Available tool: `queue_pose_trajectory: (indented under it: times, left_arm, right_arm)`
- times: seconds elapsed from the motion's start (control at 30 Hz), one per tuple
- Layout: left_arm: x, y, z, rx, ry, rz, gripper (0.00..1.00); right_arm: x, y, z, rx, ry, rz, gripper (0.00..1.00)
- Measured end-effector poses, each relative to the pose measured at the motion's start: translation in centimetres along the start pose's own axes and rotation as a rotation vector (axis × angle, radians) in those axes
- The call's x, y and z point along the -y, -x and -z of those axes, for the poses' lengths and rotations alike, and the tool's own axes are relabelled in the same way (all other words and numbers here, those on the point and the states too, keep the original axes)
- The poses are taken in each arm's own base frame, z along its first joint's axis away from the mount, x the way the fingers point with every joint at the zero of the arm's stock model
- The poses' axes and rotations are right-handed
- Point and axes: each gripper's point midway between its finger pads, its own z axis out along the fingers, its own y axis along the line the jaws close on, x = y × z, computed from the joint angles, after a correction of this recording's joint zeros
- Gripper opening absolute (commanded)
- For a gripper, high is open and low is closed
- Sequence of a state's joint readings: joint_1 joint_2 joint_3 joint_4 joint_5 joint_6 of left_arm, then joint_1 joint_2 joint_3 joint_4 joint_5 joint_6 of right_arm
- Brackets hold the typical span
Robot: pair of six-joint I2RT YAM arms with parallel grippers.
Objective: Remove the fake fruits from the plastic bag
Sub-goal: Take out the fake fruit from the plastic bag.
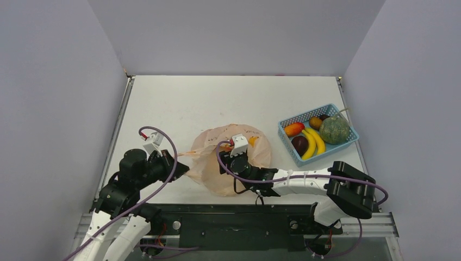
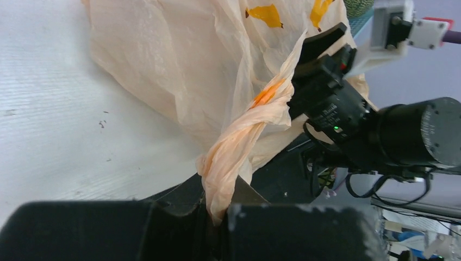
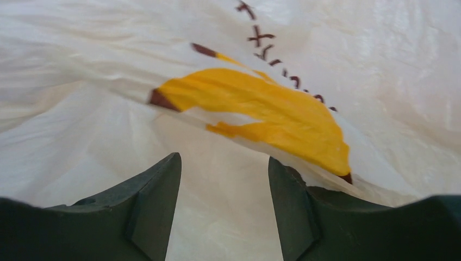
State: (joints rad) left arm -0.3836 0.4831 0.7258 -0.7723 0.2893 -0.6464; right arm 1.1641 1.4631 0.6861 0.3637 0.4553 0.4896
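Observation:
The peach-orange plastic bag (image 1: 239, 163) lies crumpled at the table's middle front. My left gripper (image 1: 182, 165) is shut on its twisted handle (image 2: 244, 141), which runs down between the jaws (image 2: 220, 215). My right gripper (image 1: 237, 148) reaches into the bag's mouth. Its fingers (image 3: 157, 206) are open and empty, with only bag film and a yellow banana print (image 3: 261, 111) ahead. No fruit shows inside the bag. A mango (image 1: 293, 129), bananas (image 1: 314, 142), a green melon (image 1: 333, 130) and a maroon fruit (image 1: 299, 144) lie in the blue basket (image 1: 287, 142).
The blue basket stands at the right, near the table's right edge. My right arm (image 2: 353, 114) lies across the front of the bag, close to the left gripper. Grey walls enclose the table on three sides.

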Motion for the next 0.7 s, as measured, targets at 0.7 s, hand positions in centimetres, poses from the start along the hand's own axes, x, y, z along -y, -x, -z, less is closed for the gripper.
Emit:
queue_pose_trajectory:
  times: [0.7]
  left_arm:
    - [2.7, -5.1, -2.5, -0.148, -0.128, 0.049, 0.00]
  right_arm:
    - [6.1, 1.6, -8.4, 0.104, -0.386, -0.211, 0.82]
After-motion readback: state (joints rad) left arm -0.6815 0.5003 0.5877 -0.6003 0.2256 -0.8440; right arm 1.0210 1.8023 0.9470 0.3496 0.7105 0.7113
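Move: Ahead of the right hand, inside the open plastic bag, the bag's far wall with its printed bananas stands about 11 cm forward, 5 cm to the right and slightly lower. The bag handle is some 14 cm to that hand's left, 4 cm nearer the bases and about 7 cm higher; the blue basket is roughly 39 cm to its right and 9 cm farther out. From the left hand, which already grips the handle, the far wall is about 17 cm forward and 20 cm right. Reaching forward about 10 cm into the bag's far wall, the right hand sinks some 3 cm early on, swings about 25 degrees clockwise and spreads its fingers wider, their tips passing in behind the film. The left hand keeps its pinch on the handle and draws it about 5 cm right, a little back and down, towards the bag's near side. ##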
